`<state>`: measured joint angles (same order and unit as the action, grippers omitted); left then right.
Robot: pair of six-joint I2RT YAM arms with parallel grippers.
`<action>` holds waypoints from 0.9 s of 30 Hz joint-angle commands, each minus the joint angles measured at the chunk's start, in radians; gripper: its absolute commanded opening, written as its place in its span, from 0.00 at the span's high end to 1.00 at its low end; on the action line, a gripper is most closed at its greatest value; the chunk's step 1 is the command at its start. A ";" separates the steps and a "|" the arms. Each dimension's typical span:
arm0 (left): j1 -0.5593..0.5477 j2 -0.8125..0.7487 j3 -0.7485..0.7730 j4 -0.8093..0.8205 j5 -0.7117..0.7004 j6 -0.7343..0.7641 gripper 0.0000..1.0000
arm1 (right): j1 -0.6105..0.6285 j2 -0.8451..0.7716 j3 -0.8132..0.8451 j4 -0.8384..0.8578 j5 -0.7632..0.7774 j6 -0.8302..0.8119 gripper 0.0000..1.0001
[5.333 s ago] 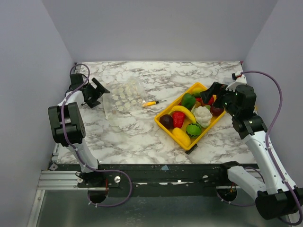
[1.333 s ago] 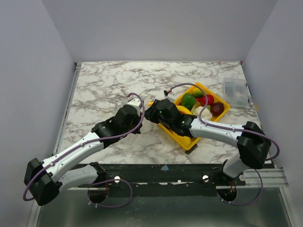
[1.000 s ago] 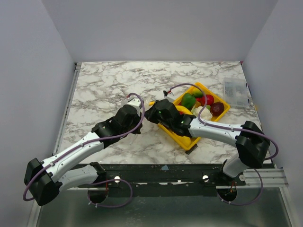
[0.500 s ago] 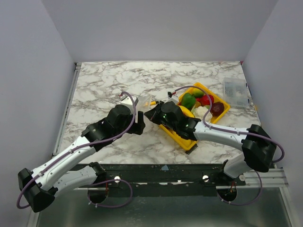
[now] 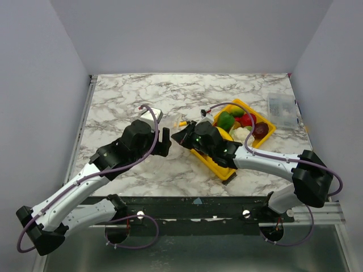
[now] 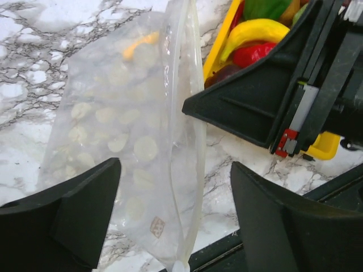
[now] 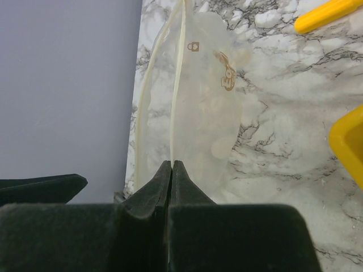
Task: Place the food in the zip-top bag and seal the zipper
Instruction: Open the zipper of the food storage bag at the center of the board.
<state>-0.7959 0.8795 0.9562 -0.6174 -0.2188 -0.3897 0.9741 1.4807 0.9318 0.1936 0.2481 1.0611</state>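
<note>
The zip-top bag point(image 6: 127, 141), clear with pale dots, hangs upright above the marble between my two grippers. My right gripper point(image 7: 172, 165) is shut on its top edge beside the zipper point(image 7: 178, 85), a pale strip whose two lips stand slightly apart. My left gripper point(image 6: 176, 226) is open wide around the bag's zipper edge without touching it. From above, the left gripper point(image 5: 165, 143) faces the right gripper point(image 5: 177, 137). The food sits in the yellow tray point(image 5: 211, 161): banana point(image 6: 261, 28), red pepper point(image 6: 255, 54), green pepper point(image 5: 226, 120), cauliflower point(image 5: 243, 134), dark purple piece point(image 5: 261, 130).
A small yellow stick point(image 5: 181, 123) lies on the marble just behind the grippers. A rigid clear box point(image 5: 282, 110) stands at the far right edge. My right arm reaches across the tray's near side. Grey walls enclose the table.
My left gripper has opened, let go of the bag and drawn back to the left. The right gripper still pinches the bag's edge and has barely moved.
</note>
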 commanded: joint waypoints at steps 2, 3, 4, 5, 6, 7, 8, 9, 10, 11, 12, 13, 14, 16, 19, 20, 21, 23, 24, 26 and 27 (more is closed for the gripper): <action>-0.003 0.090 0.048 -0.020 -0.098 0.064 0.36 | 0.006 -0.019 -0.008 0.012 -0.033 0.032 0.99; -0.002 0.114 0.057 -0.027 -0.109 0.070 0.41 | 0.006 -0.022 -0.012 0.012 -0.033 0.035 0.99; -0.002 0.141 0.071 -0.042 -0.118 0.071 0.44 | 0.006 -0.024 -0.015 0.013 -0.033 0.036 0.99; -0.003 0.164 0.092 -0.061 -0.118 0.071 0.48 | 0.006 -0.025 -0.017 0.014 -0.033 0.038 0.99; -0.002 0.192 0.112 -0.078 -0.115 0.073 0.51 | 0.006 -0.026 -0.016 0.014 -0.033 0.038 0.99; -0.002 0.217 0.136 -0.098 -0.111 0.074 0.53 | 0.006 -0.029 -0.016 0.013 -0.034 0.037 0.99; -0.002 0.234 0.154 -0.112 -0.103 0.073 0.53 | 0.006 -0.030 -0.014 0.011 -0.034 0.034 0.99; -0.003 0.250 0.170 -0.117 -0.091 0.078 0.54 | 0.006 -0.030 -0.014 0.010 -0.034 0.035 0.99; -0.003 0.262 0.181 -0.120 -0.087 0.086 0.55 | 0.006 -0.031 -0.013 0.008 -0.035 0.034 0.99; -0.003 0.274 0.191 -0.125 -0.089 0.091 0.57 | 0.006 -0.032 -0.015 0.010 -0.035 0.034 0.99; -0.003 0.285 0.201 -0.134 -0.094 0.096 0.60 | 0.006 -0.032 -0.016 0.010 -0.035 0.034 0.99; -0.002 0.296 0.211 -0.145 -0.107 0.098 0.62 | 0.006 -0.032 -0.015 0.010 -0.035 0.034 0.99; -0.002 0.304 0.221 -0.157 -0.116 0.103 0.65 | 0.006 -0.031 -0.017 0.010 -0.035 0.033 1.00; -0.003 0.320 0.230 -0.169 -0.120 0.122 0.67 | 0.006 -0.032 -0.016 0.009 -0.038 0.035 0.99; -0.003 0.353 0.243 -0.187 -0.120 0.135 0.74 | 0.006 -0.031 -0.018 0.013 -0.043 0.036 0.99; -0.003 0.361 0.241 -0.183 -0.112 0.138 0.75 | 0.006 -0.030 -0.018 0.013 -0.045 0.037 0.99; -0.003 0.367 0.239 -0.178 -0.105 0.138 0.76 | 0.006 -0.031 -0.017 0.012 -0.044 0.035 0.99; -0.002 0.378 0.235 -0.172 -0.097 0.139 0.78 | 0.006 -0.030 -0.017 0.009 -0.044 0.036 0.99; -0.002 0.382 0.235 -0.168 -0.103 0.143 0.81 | 0.006 -0.031 -0.017 0.006 -0.044 0.035 0.99; -0.002 0.384 0.233 -0.162 -0.138 0.156 0.90 | 0.006 -0.031 -0.020 0.003 -0.043 0.031 0.99; -0.003 0.384 0.231 -0.158 -0.161 0.167 0.98 | 0.006 -0.031 -0.021 0.000 -0.041 0.025 0.99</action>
<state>-0.7959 1.2625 1.1782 -0.7689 -0.3103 -0.2649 0.9741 1.4761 0.9298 0.1932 0.2150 1.0851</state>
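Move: The free left wall of the bag's mouth stands about 4 cm ahead of the open left hand, 1 cm to its right and some 4 cm below. The right fingertips, already pinching the other wall, are roughly 5 cm ahead of the left hand, 4 cm right and 4 cm lower; from them the free wall is 3 cm left and 1 cm back. Some 20 cm below the left hand, the yellow marker lies 16 cm ahead and 7 cm right. Reaching forward and down about 4 cm each, the left hand goes to the bag's free left wall, its fingers closing nearly shut until the tips pinch the film beside the right fingertips. It rolls its left side up some 20 degrees, tipping slightly down; the descent eases back up briefly midway. The right hand stays almost put, keeping its pinch on the other wall. ##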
